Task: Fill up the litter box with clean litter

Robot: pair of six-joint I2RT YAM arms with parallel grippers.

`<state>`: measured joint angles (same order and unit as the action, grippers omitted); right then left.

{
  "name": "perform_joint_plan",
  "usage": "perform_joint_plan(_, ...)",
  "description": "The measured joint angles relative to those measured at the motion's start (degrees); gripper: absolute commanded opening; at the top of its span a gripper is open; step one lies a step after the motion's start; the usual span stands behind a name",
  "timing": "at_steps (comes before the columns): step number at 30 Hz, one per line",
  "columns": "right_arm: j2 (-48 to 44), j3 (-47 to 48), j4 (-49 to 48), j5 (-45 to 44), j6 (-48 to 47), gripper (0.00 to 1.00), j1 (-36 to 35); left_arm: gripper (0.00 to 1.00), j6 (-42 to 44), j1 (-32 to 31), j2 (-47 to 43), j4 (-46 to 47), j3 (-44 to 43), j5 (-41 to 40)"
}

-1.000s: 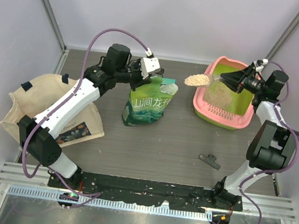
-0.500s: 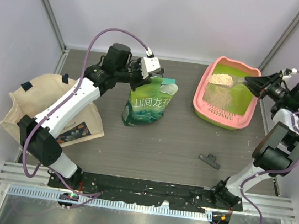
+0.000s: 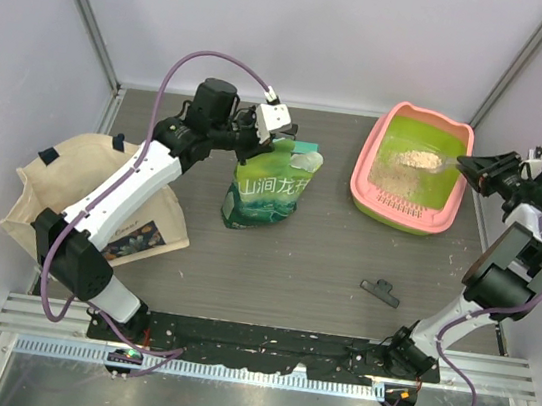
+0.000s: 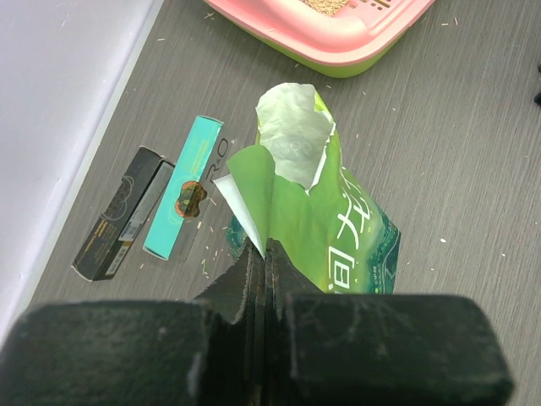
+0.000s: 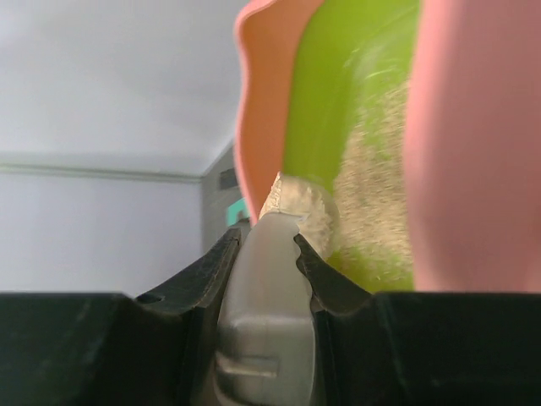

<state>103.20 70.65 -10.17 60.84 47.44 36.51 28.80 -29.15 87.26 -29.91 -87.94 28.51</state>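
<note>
The litter box (image 3: 364,172), with a pink rim and a lime-green basin, stands at the back right. Clean litter (image 3: 396,181) covers part of its floor. My right gripper (image 3: 471,165) is shut on the handle of a clear scoop (image 3: 445,165). It holds a heap of litter (image 3: 419,159) over the basin. In the right wrist view the scoop handle (image 5: 265,296) sits between the jaws of that gripper (image 5: 266,241), with the box's rim (image 5: 260,118) just beyond. My left gripper (image 3: 261,127) is shut on the top edge of the green bag (image 3: 267,190), which stands upright. Its torn mouth (image 4: 292,139) gapes open.
A beige tote bag (image 3: 57,183) lies at the left under the left arm. A black clip (image 3: 381,291) rests on the table in front of the litter box. A teal box (image 4: 183,199) and a black box (image 4: 121,213) lie behind the green bag near the wall.
My right gripper has carried the loaded scoop to the right, from above the table beside the box to over the basin, and lowered it. The left arm and the bag stayed still.
</note>
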Motion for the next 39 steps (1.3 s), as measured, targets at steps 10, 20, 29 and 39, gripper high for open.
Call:
perform_joint_plan(10,-8.85,0.61,15.5,-28.92,-22.14,0.01,-4.9,0.0,-0.02,0.0,-0.85,0.63,1.2,0.02)
perform_joint_plan(20,-17.68,-0.33,13.57,-51.15,-51.74,0.01,-24.06,0.0,-0.04,0.0,-2.49,3.32,3.82,0.31)
perform_joint_plan(29,-22.91,3.52,24.63,-40.33,-55.87,0.01,-25.57,0.0,-0.68,0.0,-4.83,5.62,6.99,1.27)
perform_joint_plan(39,-23.5,8.24,62.23,-13.03,-70.01,0.01,-33.59,0.0,-2.62,0.0,-7.76,7.41,10.56,1.55)
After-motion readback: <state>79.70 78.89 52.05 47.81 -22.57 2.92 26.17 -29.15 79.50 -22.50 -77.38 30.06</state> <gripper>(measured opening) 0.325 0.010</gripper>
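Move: The right hand holds the loaded scoop by the litter box's right rim; the box's middle lies some 13 cm to the left, about level fore and aft and 12 cm lower. The litter bag stands roughly 50 cm left of this hand and 9 cm back; the black clip is 17 cm left and 32 cm back, on the table. From the left hand, pinching the bag's top, the box is about 40 cm right, 5 cm ahead and 20 cm down. The right hand rolls its scoop some 70 degrees over the litter box, then swings roughly 20 cm left-back. ##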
